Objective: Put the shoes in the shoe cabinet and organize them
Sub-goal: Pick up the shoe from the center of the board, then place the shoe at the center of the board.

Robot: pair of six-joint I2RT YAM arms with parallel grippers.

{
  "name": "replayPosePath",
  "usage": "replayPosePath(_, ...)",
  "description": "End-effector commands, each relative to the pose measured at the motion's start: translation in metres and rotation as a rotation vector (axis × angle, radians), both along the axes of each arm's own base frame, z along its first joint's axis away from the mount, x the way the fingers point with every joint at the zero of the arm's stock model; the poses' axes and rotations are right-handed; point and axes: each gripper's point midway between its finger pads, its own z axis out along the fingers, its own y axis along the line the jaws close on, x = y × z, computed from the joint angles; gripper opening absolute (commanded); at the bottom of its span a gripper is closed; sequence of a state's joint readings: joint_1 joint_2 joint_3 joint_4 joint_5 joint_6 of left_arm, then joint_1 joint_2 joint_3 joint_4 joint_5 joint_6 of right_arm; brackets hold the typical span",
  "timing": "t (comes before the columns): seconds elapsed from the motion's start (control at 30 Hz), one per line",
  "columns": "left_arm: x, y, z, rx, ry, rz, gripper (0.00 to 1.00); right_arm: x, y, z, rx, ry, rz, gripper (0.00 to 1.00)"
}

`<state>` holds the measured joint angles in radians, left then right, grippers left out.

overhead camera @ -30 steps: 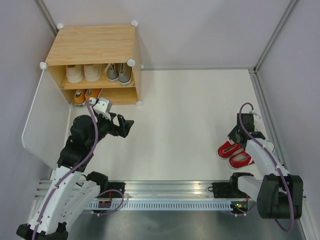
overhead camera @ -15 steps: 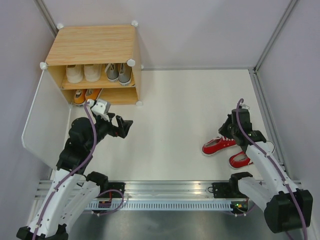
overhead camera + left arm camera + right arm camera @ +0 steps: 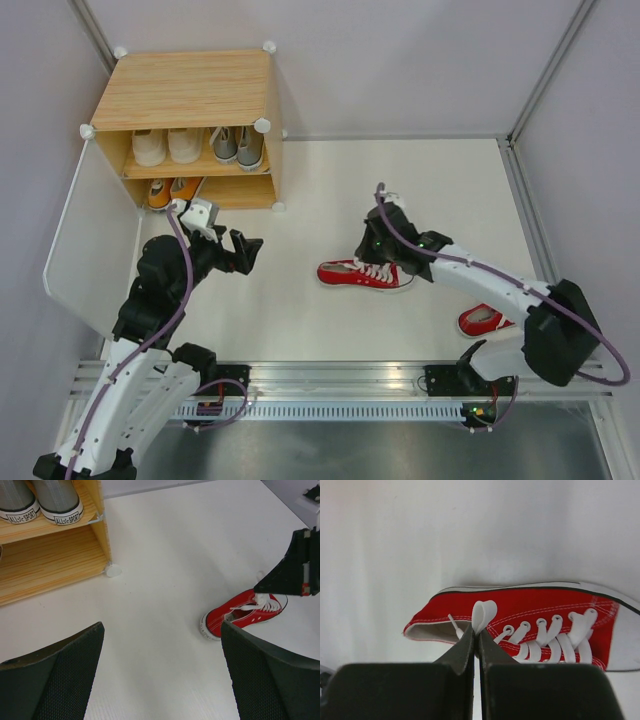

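My right gripper [image 3: 376, 256] is shut on the white lace loop of a red shoe [image 3: 362, 274] at the table's middle; the wrist view shows the pinch [image 3: 476, 632] at the red shoe's [image 3: 535, 605] opening. The other red shoe [image 3: 486, 320] lies at the right, partly under the arm. The shoe cabinet [image 3: 190, 90] stands at the back left, with cream shoes [image 3: 167, 146] and grey shoes [image 3: 238, 146] on the upper shelf and orange shoes [image 3: 170, 191] below. My left gripper [image 3: 245, 252] hangs open and empty in front of the cabinet [image 3: 55, 565], its jaws [image 3: 162, 675] wide apart over bare table.
The cabinet's white door [image 3: 88, 240] swings open toward the left arm. Grey walls with metal posts enclose the table on three sides. A metal rail [image 3: 330, 375] runs along the near edge.
The right arm has swept left from the table's right side to its middle, bringing one red shoe along; the other red shoe stayed. The left arm has barely moved.
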<state>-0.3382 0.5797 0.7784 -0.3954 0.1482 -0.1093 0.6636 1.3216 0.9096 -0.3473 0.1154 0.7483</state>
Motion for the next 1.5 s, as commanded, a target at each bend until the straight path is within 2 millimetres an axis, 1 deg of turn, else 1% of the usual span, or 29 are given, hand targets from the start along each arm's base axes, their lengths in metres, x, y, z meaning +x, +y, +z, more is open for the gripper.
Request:
replayPosePath(0.0, 0.005, 0.004, 0.002, 0.027, -0.032, 0.021, 1.00, 0.008, 0.082, 0.047, 0.122, -0.128, 0.095, 0.01)
replayPosePath(0.03, 0.005, 0.004, 0.001, 0.028, -0.031, 0.021, 1.00, 0.005, 0.095, 0.047, 0.122, -0.129, 0.124, 0.01)
replayPosePath(0.07, 0.005, 0.004, 0.001, 0.030, -0.027, 0.019, 1.00, -0.004, 0.119, 0.049, 0.124, -0.128, 0.176, 0.01)
replayPosePath(0.13, 0.005, 0.003, -0.001, 0.035, -0.021, 0.013, 1.00, -0.013, 0.139, 0.050, 0.123, -0.132, 0.222, 0.01)
replayPosePath(0.17, 0.005, 0.003, -0.001, 0.036, -0.024, 0.011, 1.00, -0.022, 0.152, 0.048, 0.120, -0.129, 0.255, 0.01)
replayPosePath(0.23, 0.005, 0.002, -0.001, 0.036, -0.025, 0.009, 1.00, -0.030, 0.160, 0.047, 0.125, -0.126, 0.277, 0.01)
replayPosePath(0.3, 0.006, 0.002, -0.003, 0.037, -0.021, 0.009, 1.00, -0.036, 0.161, 0.044, 0.124, -0.124, 0.281, 0.01)
replayPosePath(0.33, 0.006, 0.002, -0.004, 0.037, -0.019, 0.006, 1.00, -0.037, 0.159, 0.047, 0.134, -0.132, 0.283, 0.01)
replayPosePath(0.4, 0.006, -0.003, -0.006, 0.035, -0.011, -0.018, 1.00, -0.040, 0.152, 0.043, 0.123, -0.131, 0.274, 0.09)
replayPosePath(0.43, 0.008, -0.004, -0.009, 0.038, 0.001, -0.023, 1.00, -0.041, 0.149, 0.048, 0.125, -0.144, 0.270, 0.17)
replayPosePath(0.47, 0.007, -0.007, -0.010, 0.036, 0.006, -0.039, 1.00, -0.041, 0.143, 0.045, 0.113, -0.144, 0.259, 0.36)
replayPosePath(0.53, 0.007, -0.014, -0.013, 0.034, 0.021, -0.077, 1.00, -0.040, 0.132, 0.050, 0.094, -0.164, 0.236, 0.48)
replayPosePath(0.57, 0.007, -0.017, -0.016, 0.033, 0.027, -0.096, 1.00, -0.041, 0.129, 0.051, 0.086, -0.169, 0.231, 0.56)
replayPosePath(0.67, 0.005, -0.032, -0.026, 0.020, 0.069, -0.177, 1.00, -0.042, 0.115, 0.057, 0.072, -0.192, 0.207, 0.64)
replayPosePath(0.8, 0.003, -0.046, -0.040, 0.021, 0.133, -0.267, 0.99, -0.038, 0.086, 0.064, 0.027, -0.230, 0.144, 0.65)
replayPosePath(0.87, -0.003, -0.057, -0.048, 0.024, 0.156, -0.347, 1.00, -0.036, 0.065, 0.068, 0.014, -0.242, 0.104, 0.66)
replayPosePath(0.9, -0.005, -0.062, -0.059, 0.034, 0.195, -0.379, 1.00, -0.036, 0.057, 0.069, 0.016, -0.247, 0.088, 0.66)
replayPosePath(0.93, -0.004, -0.062, -0.067, 0.050, 0.219, -0.383, 1.00, -0.039, 0.045, 0.068, 0.031, -0.254, 0.071, 0.66)
replayPosePath(0.97, -0.004, -0.062, -0.075, 0.068, 0.249, -0.384, 1.00, -0.035, 0.034, 0.066, 0.041, -0.256, 0.041, 0.66)
replayPosePath(1.0, -0.006, -0.064, -0.095, 0.089, 0.339, -0.392, 1.00, -0.034, 0.027, 0.066, 0.059, -0.262, 0.029, 0.66)
replayPosePath(1.03, -0.005, -0.068, -0.096, 0.121, 0.338, -0.427, 1.00, -0.038, 0.016, 0.059, 0.068, -0.257, 0.022, 0.66)
replayPosePath(1.07, -0.006, -0.073, -0.102, 0.128, 0.370, -0.452, 1.00, -0.035, 0.005, 0.055, 0.071, -0.251, -0.004, 0.66)
replayPosePath(1.1, -0.011, -0.081, -0.106, 0.135, 0.393, -0.494, 1.00, -0.037, 0.001, 0.051, 0.088, -0.237, 0.004, 0.66)
replayPosePath(1.13, -0.009, -0.085, -0.116, 0.159, 0.440, -0.505, 1.00, -0.039, -0.007, 0.045, 0.094, -0.231, -0.003, 0.66)
replayPosePath(1.17, -0.009, -0.086, -0.121, 0.185, 0.455, -0.502, 1.00, -0.035, -0.017, 0.041, 0.095, -0.228, -0.027, 0.66)
replayPosePath(1.2, -0.011, -0.090, -0.127, 0.216, 0.470, -0.511, 1.00, -0.037, -0.019, 0.039, 0.105, -0.218, -0.018, 0.66)
replayPosePath(1.23, -0.010, -0.091, -0.139, 0.259, 0.501, -0.509, 1.00, -0.038, -0.026, 0.037, 0.103, -0.222, -0.019, 0.66)
replayPosePath(1.4, -0.032, -0.109, -0.166, 0.364, 0.599, -0.595, 1.00, -0.035, -0.049, 0.036, 0.077, -0.251, -0.044, 0.67)
replayPosePath(1.47, -0.035, -0.110, -0.179, 0.418, 0.631, -0.597, 1.00, -0.035, -0.057, 0.035, 0.061, -0.258, -0.047, 0.69)
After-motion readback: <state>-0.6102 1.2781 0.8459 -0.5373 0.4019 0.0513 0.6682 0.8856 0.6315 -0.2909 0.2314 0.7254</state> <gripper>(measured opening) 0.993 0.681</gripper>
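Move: Hanging from the shut right fingers by its laces, the red shoe has its middle about 7 cm below that hand and some 2 cm back and 2 cm right. The bare spot it goes to lies about 14 cm left, 8 cm back and 9 cm below the right hand. From the left hand the red shoe is about 25 cm right, 1 cm ahead and 21 cm down; the cabinet's near right foot is 19 cm ahead, 3 cm right and 26 cm below. Swinging left about 15 cm and back 5 cm, the right hand brings the shoe in front of the left arm, opens and lets go of it, then rises and draws off some 20 cm to the right, dipping late. The wide-open left hand then sinks 18 cm and goes 10 cm right and slightly back over the shoe, tipping down and turning clockwise; contact can't be seen. ##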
